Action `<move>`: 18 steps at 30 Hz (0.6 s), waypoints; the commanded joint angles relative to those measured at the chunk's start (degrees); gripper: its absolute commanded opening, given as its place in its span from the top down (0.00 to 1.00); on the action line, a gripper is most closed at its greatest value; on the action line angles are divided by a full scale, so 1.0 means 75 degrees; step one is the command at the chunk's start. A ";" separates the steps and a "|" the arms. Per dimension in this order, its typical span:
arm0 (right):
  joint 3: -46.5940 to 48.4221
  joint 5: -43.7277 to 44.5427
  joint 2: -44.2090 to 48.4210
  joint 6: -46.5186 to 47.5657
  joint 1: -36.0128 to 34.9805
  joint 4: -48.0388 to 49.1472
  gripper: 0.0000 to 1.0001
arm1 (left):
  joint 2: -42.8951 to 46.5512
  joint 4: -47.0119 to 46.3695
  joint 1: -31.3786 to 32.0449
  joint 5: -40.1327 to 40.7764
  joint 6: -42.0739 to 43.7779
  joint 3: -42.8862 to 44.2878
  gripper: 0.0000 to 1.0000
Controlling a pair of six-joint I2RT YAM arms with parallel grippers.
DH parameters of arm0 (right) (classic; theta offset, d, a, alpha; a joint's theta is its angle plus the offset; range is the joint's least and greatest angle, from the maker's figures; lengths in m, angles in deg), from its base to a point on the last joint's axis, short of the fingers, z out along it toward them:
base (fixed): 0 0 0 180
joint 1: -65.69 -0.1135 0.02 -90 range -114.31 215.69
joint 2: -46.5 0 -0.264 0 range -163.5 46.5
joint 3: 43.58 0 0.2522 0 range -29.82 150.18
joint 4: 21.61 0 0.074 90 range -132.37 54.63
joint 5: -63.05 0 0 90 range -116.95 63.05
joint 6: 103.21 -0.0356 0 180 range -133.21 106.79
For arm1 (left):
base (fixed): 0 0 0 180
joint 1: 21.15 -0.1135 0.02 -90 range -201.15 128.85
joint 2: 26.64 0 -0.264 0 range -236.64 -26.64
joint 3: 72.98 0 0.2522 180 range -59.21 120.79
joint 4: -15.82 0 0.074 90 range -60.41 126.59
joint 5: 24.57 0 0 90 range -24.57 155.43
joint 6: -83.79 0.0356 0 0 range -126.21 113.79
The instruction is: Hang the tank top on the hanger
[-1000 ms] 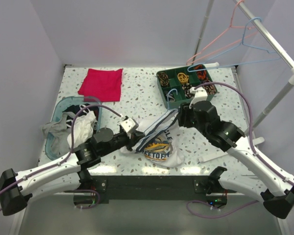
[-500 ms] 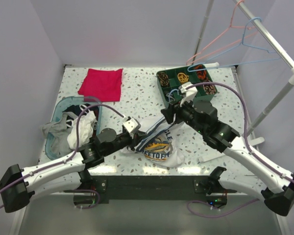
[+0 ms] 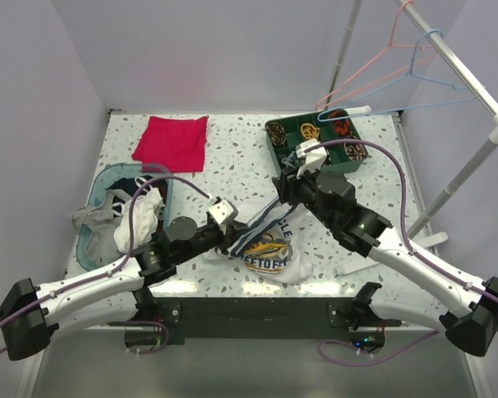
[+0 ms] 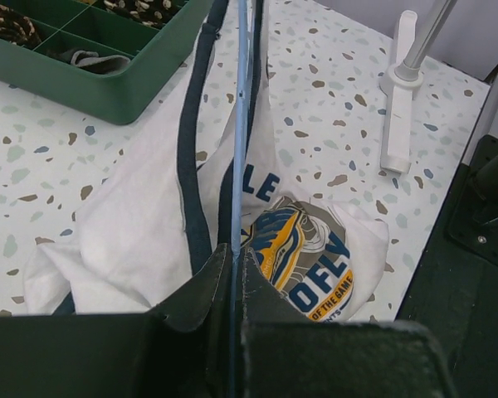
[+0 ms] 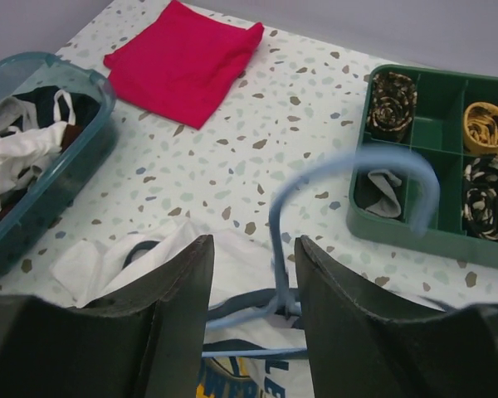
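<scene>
The white tank top (image 3: 274,253) lies crumpled at the table's front middle, chest graphic up; it also shows in the left wrist view (image 4: 141,232). The light-blue hanger wire (image 4: 241,124) runs from my left gripper (image 4: 235,253) through the navy-trimmed strap. My left gripper (image 3: 229,235) is shut on that wire at the shirt's left edge. My right gripper (image 5: 253,242) is open, its jaws on either side of the hanger's neck, below the hook (image 5: 349,163). In the top view the right gripper (image 3: 284,187) is at the shirt's far edge.
A green compartment tray (image 3: 275,133) stands just behind the right gripper. A red folded cloth (image 3: 172,141) lies at the back left. A teal bin (image 3: 100,178) of clothes is at the left. A pink hanger (image 3: 373,83) and another blue one (image 3: 436,79) hang on the rack at the right.
My right gripper has moved left and toward the back, coming over the hanger's hook at the shirt's far edge. The left gripper has stayed shut on the wire.
</scene>
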 commanded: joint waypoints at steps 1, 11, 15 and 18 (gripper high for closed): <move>0.0065 0.0754 -0.0113 0.0226 0.0012 0.0288 0.52 | 0.0206 -0.0693 0.0012 -0.0078 0.0039 0.0387 1.00; 0.0089 0.0204 -0.0546 0.0086 0.0012 0.0487 0.53 | 0.0183 -0.0634 0.0000 -0.0066 0.0132 0.0504 1.00; 0.0030 0.0438 -0.0559 0.0097 0.0000 0.0639 0.79 | 0.0101 -0.0681 0.0012 -0.0078 0.0097 0.0539 1.00; 0.0054 0.0567 -0.0594 0.0132 0.0012 0.0674 1.00 | 0.0054 -0.0728 0.0000 -0.0066 0.0004 0.0527 1.00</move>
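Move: The blue hanger's neck, where the hook rises from its shoulders, stands between and just beyond the right hand's half-open fingers, about 2 cm ahead, level left-right and 2 cm lower. The tank top lies about 9 cm back and 6 cm to the left, some 17 cm below; the green box is roughly 18 cm ahead, 10 cm right and 18 cm below. From the left hand, the neck is about 13 cm ahead, 15 cm right and 8 cm higher. Down and forward by about 3 cm in all, the right hand works its half-open fingers over the hanger's neck, then shuts them near the end and pinches the base of the hook just above the twist. The left hand all but stays in place, keeping its shut grip on the hanger's other end. ##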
